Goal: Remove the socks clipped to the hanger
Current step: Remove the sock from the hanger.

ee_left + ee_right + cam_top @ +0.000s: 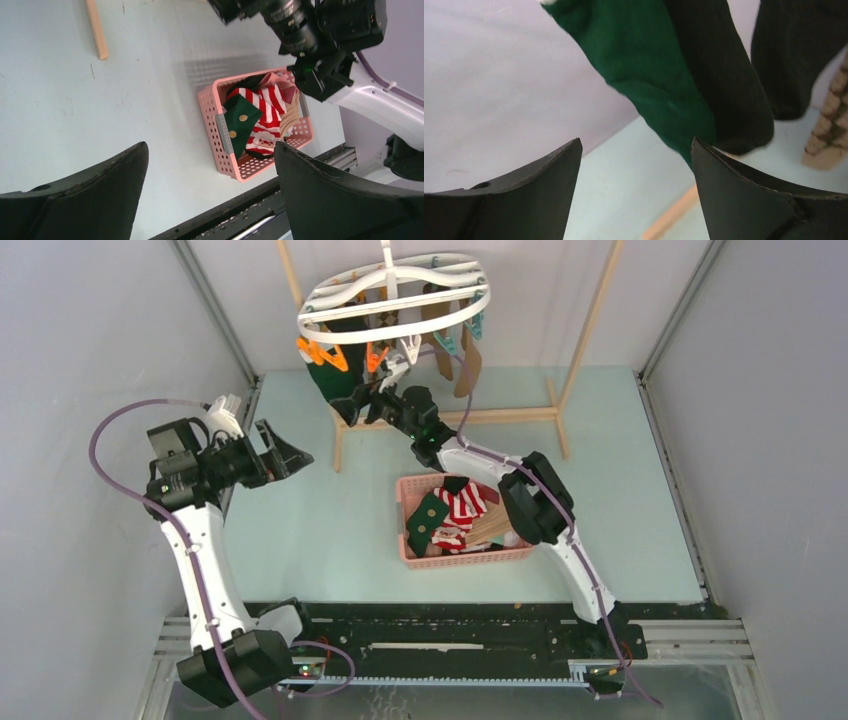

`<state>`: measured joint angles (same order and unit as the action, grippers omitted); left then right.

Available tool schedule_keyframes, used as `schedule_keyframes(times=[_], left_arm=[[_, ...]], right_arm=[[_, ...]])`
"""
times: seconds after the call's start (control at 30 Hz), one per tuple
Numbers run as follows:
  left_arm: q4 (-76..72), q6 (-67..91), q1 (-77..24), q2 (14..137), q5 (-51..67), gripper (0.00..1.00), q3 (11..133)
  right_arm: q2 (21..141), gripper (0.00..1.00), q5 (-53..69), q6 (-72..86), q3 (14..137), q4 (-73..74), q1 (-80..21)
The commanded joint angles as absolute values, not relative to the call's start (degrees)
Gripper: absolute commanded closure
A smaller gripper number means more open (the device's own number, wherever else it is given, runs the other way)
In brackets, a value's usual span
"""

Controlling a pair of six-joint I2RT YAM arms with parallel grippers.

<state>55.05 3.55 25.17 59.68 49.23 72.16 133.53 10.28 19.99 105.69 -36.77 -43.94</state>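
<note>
The white oval hanger [395, 295] hangs at the back with orange and teal clothespins under it. A dark green sock [335, 375] and tan socks [466, 360] dangle from it. My right gripper [353, 405] is up beside the green sock. In the right wrist view the right gripper [636, 150] is open with nothing between its fingers. The dark green sock [649, 65] ends just beside the right finger, with black socks [729, 85] and a tan patterned sock [831, 125] behind. My left gripper [285, 452] [210, 147] hovers open and empty at the left.
A pink perforated basket [403, 530] [220, 130] stands mid-table holding a red-and-white striped sock [267, 107], a green one [242, 117] and others. The light wooden rack frame [500, 417] stands under the hanger. Grey walls close in on both sides.
</note>
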Motion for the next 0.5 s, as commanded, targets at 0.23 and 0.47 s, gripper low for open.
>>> schedule_keyframes(times=[0.23, 0.47], left_arm=[[61.27, -5.50, 25.71, 62.24, 49.58, 0.00, 76.86], [61.87, -5.71, 25.75, 61.89, 49.39, 0.02, 77.15]], right_arm=[[152.01, 0.33, 16.87, 16.50, 139.57, -34.85, -42.89], [148.83, 0.89, 18.19, 14.54, 135.79, -36.23, -43.07]])
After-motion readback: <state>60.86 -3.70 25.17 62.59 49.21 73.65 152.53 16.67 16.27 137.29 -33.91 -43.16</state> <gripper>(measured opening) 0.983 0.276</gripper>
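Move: The green sock hangs from its clips ahead of the right hand: its middle is about 5 cm forward, 4 cm left and 8 cm above. A dark sock hangs beside it, around 9 cm forward, 2 cm left and as high. Its two orange clips sit roughly 3 cm forward, 5 cm left and 14 cm up, and a red-orange clip 3 cm forward, 4 cm right and 13 cm up. From the left hand the green sock lies some 22 cm forward and 9 cm right, slightly higher. Reaching left, forward and up by about 6 cm in all, the right hand brings its fingertips to the lower part of the hanging green sock, tipping them up some 10 degrees. After a slight rise too far it sinks back about 1 cm, while the fingers swing from wide open to mostly closed, seeming to nip the sock's lower cloth. ##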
